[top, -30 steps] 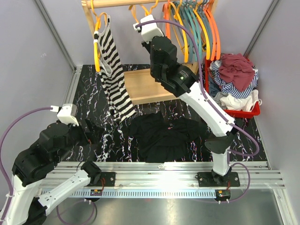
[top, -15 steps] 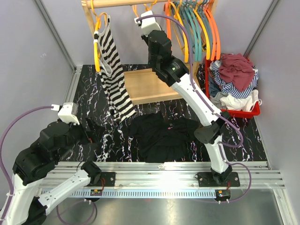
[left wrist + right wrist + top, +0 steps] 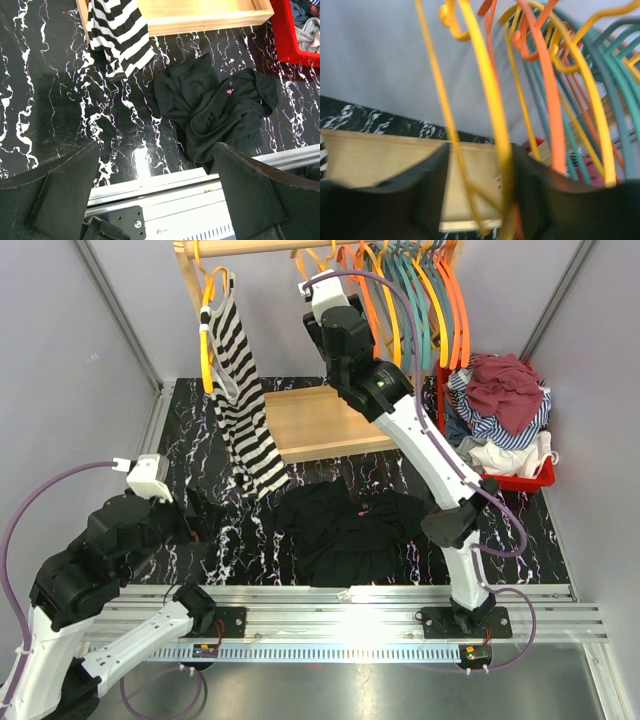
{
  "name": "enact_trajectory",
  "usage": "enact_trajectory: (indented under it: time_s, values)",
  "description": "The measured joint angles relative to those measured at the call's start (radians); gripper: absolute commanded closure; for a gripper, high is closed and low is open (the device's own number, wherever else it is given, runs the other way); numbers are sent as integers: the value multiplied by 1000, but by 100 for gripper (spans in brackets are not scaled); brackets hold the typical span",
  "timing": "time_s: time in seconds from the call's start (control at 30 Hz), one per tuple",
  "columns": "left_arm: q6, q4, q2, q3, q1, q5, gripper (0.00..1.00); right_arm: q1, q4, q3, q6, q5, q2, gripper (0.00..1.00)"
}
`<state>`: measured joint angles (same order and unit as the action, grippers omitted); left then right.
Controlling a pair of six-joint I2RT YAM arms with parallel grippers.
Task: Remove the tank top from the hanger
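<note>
A black-and-white striped tank top hangs on a yellow hanger at the left end of the wooden rail; its hem reaches the table. My right gripper is raised to the rail, further right. Its fingers stand apart around the wires of a bare yellow hanger, which lie against the right finger. In the top view the right wrist hides those fingers. My left gripper hovers high and wide open over the table's left part, with nothing in it.
A black garment lies crumpled mid-table, also in the left wrist view. The rack's wooden base sits behind it. Several orange, yellow and teal hangers crowd the rail's right end. A red basket of clothes stands at the right.
My right arm has lowered and shifted right along the rail with the bare yellow hanger, and its jaws have parted. The left arm has barely moved.
</note>
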<state>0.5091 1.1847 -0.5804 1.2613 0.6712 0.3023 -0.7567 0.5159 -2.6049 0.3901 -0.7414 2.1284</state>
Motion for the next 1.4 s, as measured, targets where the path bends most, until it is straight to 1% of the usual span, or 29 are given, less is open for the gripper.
enact_trajectory:
  time_s: [0.07, 0.1, 0.13, 0.3, 0.4, 0.47, 0.53, 0.6, 0.67, 0.73, 0.77, 0.8, 0.87, 0.93, 0.97, 1.0, 1.1, 1.27, 1.33, 1.4]
  values:
    - [-3, -7, 0, 0, 0, 0, 1, -3, 39, 56, -36, 23, -48, 21]
    - [-5, -11, 0, 0, 0, 0, 1, -5, 66, 88, -58, 37, -81, 5]
    - [-7, -14, 0, 0, 0, 0, 1, -10, 96, 112, -83, 58, -114, 0]
    - [-15, -31, -10, 0, 0, -4, 1, -66, 278, 172, -232, 163, -306, 0]
    - [-16, -35, -13, 0, 0, -6, 1, -146, 383, 318, -374, 226, -499, 0]
    - [-16, -36, -13, 0, 0, -8, 1, -187, 419, 518, -494, 274, -644, 0]
    - [-16, -39, -12, -2, 0, -8, 1, -197, 418, 785, -634, 304, -776, 0]
    - [-16, -47, -10, -5, 0, -9, 1, -212, 435, 1015, -779, 320, -836, 0]
    - [-16, -52, -10, -8, 0, -10, 1, -248, 452, 1225, -947, 346, -827, 0]
    - [-16, -58, -8, -14, 0, -14, 1, -295, 404, 1408, -1101, 380, -779, 0]
    - [-16, -61, -8, -19, 0, -16, 1, -319, 378, 1491, -1183, 404, -762, 0]
    - [-16, -63, -8, -25, 0, -21, 1, -330, 364, 1533, -1234, 419, -755, 0]
    - [-16, -61, -11, -29, 0, -32, 1, -339, 333, 1557, -1345, 436, -734, 0]
    - [-16, -62, -11, -28, 0, -38, 1, -338, 314, 1502, -1425, 431, -691, 0]
    - [-17, -60, -11, -27, 0, -38, 1, -338, 310, 1439, -1480, 421, -644, 0]
    - [-18, -60, -11, -26, 0, -38, 1, -338, 304, 1424, -1493, 418, -629, 0]
    - [-20, -45, -8, -9, 0, -35, 1, -338, 264, 1361, -1575, 422, -517, 0]
    - [-14, -6, 45, 8, 0, -17, 1, -338, 229, 1406, -1658, 474, -355, 0]
    - [-8, 8, 74, 8, 0, -10, 1, -338, 238, 1421, -1679, 476, -322, 0]
    - [-3, 16, 94, 6, 0, -8, 1, -336, 241, 1416, -1691, 473, -322, 0]
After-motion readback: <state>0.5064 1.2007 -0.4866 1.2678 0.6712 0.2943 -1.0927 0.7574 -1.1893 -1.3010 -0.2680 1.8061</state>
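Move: The black tank top lies crumpled on the table, its middle about 29 cm back from the right hand, nearly straight in line and some 45 cm below. The yellow hanger's middle is roughly 8 cm ahead of this hand and 3 cm above; the striped tank top hangs about 10 cm back, 20 cm left and 20 cm lower. The red basket stands about 31 cm right of the black top and 22 cm farther out. From the left hand, the black top is some 4 cm ahead, 27 cm right and 30 cm down. Back from the rail and then steeply down, the right hand finishes opening off the yellow hanger, retreats about 30 cm and sinks some 43 cm, the wrist tipping nearly 70 degrees to point the fingers down. Low over the black tank top it shifts left, rising slightly, then drops the last stretch to the cloth, fingers wide open. The left hand eases back a couple of centimetres. ##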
